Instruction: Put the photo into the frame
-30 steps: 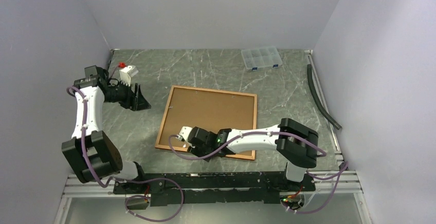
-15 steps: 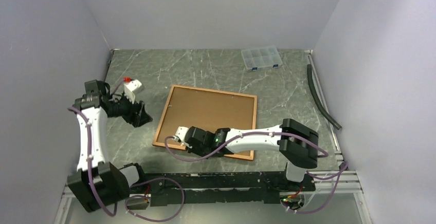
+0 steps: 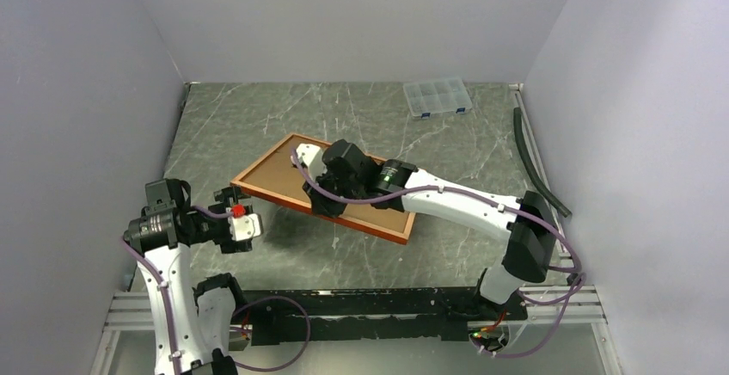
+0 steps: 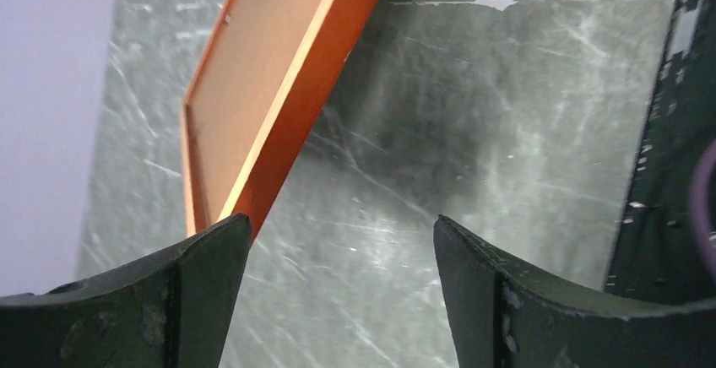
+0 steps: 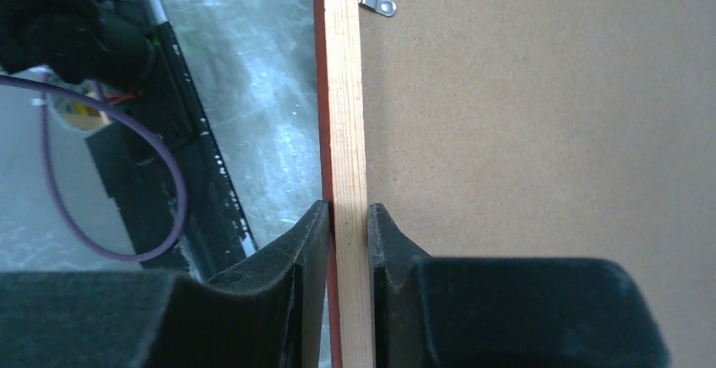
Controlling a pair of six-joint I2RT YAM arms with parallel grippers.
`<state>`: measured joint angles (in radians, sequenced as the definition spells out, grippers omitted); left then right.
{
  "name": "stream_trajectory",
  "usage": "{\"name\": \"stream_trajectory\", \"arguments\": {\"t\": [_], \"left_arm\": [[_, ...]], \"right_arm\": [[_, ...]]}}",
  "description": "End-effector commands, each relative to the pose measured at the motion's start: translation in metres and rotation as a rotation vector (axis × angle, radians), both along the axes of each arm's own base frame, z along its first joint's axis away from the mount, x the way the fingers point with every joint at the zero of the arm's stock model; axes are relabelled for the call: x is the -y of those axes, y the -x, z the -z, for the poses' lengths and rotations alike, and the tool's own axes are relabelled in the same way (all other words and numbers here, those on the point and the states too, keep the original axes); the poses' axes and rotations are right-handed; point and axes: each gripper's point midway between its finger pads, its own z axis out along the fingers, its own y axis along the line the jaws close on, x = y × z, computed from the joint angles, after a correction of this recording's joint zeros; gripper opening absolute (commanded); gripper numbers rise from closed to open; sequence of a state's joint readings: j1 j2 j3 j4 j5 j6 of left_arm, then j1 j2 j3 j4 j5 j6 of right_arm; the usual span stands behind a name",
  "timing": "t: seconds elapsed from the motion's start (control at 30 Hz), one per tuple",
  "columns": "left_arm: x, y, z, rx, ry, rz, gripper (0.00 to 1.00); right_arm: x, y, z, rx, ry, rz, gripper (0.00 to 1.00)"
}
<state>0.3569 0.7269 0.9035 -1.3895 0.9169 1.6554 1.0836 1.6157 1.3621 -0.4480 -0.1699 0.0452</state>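
The frame (image 3: 279,177) is lifted off the table and tilted, brown backing board (image 5: 549,115) facing up. My right gripper (image 3: 329,196) is shut on its wooden border (image 5: 344,89), one finger on each side of the rail, as the right wrist view shows (image 5: 348,216). My left gripper (image 3: 243,218) hangs open just near-left of the frame's raised left corner; in the left wrist view the orange-brown frame (image 4: 253,98) rises past the left fingertip (image 4: 211,250), and nothing lies between the fingers. The photo is out of view.
A clear compartment box (image 3: 438,97) sits at the back of the marble table (image 3: 258,117). A black hose (image 3: 537,164) lies along the right edge. A small metal clip (image 5: 376,1) is on the backing. The dark rail (image 3: 361,302) runs along the near edge.
My right gripper closed on the frame's near border, raised it and carried it back and left, tilted. The left arm swung toward the near side and its jaws widened.
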Motion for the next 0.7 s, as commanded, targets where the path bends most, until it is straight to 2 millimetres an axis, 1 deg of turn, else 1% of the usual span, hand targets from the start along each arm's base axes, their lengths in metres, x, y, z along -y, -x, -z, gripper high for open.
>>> {"name": "stream_trajectory", "arguments": {"t": [0.0, 0.1, 0.17, 0.2, 0.27, 0.33, 0.4, 0.43, 0.5, 0.53, 0.6, 0.63, 0.67], "left_arm": [[0.007, -0.024, -0.022, 0.284, -0.087, 0.202, 0.86], [0.001, -0.048, -0.039, 0.377, -0.123, 0.213, 0.86], [0.0, -0.062, -0.048, 0.431, -0.121, 0.199, 0.86], [0.003, -0.066, -0.049, 0.447, -0.13, 0.216, 0.86], [0.008, -0.069, -0.042, 0.445, -0.163, 0.264, 0.87], [0.013, -0.079, -0.038, 0.435, -0.182, 0.273, 0.87], [0.021, -0.089, -0.037, 0.42, -0.195, 0.283, 0.87], [0.024, -0.09, -0.034, 0.398, -0.208, 0.304, 0.85], [0.028, -0.09, -0.024, 0.341, -0.245, 0.35, 0.78], [0.025, -0.095, -0.022, 0.317, -0.264, 0.341, 0.73], [0.031, -0.102, -0.022, 0.29, -0.269, 0.348, 0.59], [0.031, -0.105, -0.021, 0.272, -0.272, 0.349, 0.5], [0.032, -0.106, -0.021, 0.264, -0.274, 0.35, 0.41]], "right_arm": [[-0.015, 0.01, -0.065, -0.028, -0.163, -0.079, 0.07], [-0.017, 0.01, -0.074, -0.048, -0.178, -0.088, 0.07], [-0.018, 0.008, -0.077, -0.057, -0.178, -0.088, 0.07], [-0.019, 0.007, -0.077, -0.062, -0.178, -0.087, 0.07], [-0.019, 0.004, -0.08, -0.071, -0.184, -0.085, 0.07], [-0.02, 0.002, -0.082, -0.078, -0.19, -0.086, 0.07], [-0.02, 0.0, -0.086, -0.082, -0.196, -0.087, 0.07], [-0.019, -0.001, -0.087, -0.086, -0.199, -0.087, 0.07], [-0.018, -0.005, -0.09, -0.089, -0.208, -0.082, 0.07], [-0.018, -0.006, -0.091, -0.088, -0.21, -0.081, 0.07], [-0.015, -0.012, -0.093, -0.083, -0.211, -0.071, 0.08], [-0.013, -0.015, -0.093, -0.078, -0.21, -0.062, 0.1], [-0.011, -0.018, -0.094, -0.068, -0.208, -0.053, 0.13]]}}
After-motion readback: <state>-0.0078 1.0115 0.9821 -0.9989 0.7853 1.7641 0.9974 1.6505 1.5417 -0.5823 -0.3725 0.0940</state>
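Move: The left end of the frame's near rail, which my open left hand goes for, is about 7 cm ahead, 2 cm to its right and some 3 cm lower; the frame's left corner is about 8 cm ahead and 2 cm left of the hand. My right hand already grips that rail some 19 cm right of my left hand and 2 cm ahead; from this right hand, the left end lies about 17 cm left and 4 cm ahead, nearly level. I swing my left hand about 9 cm forward and then some 4 cm to the right, rising a little before easing down, while the wrist turns clockwise. With the near rail's left end between its fingers, they begin closing, about a third of the way. My right hand keeps its pinch and lifts the frame some 4–5 cm, tilting it slightly. ##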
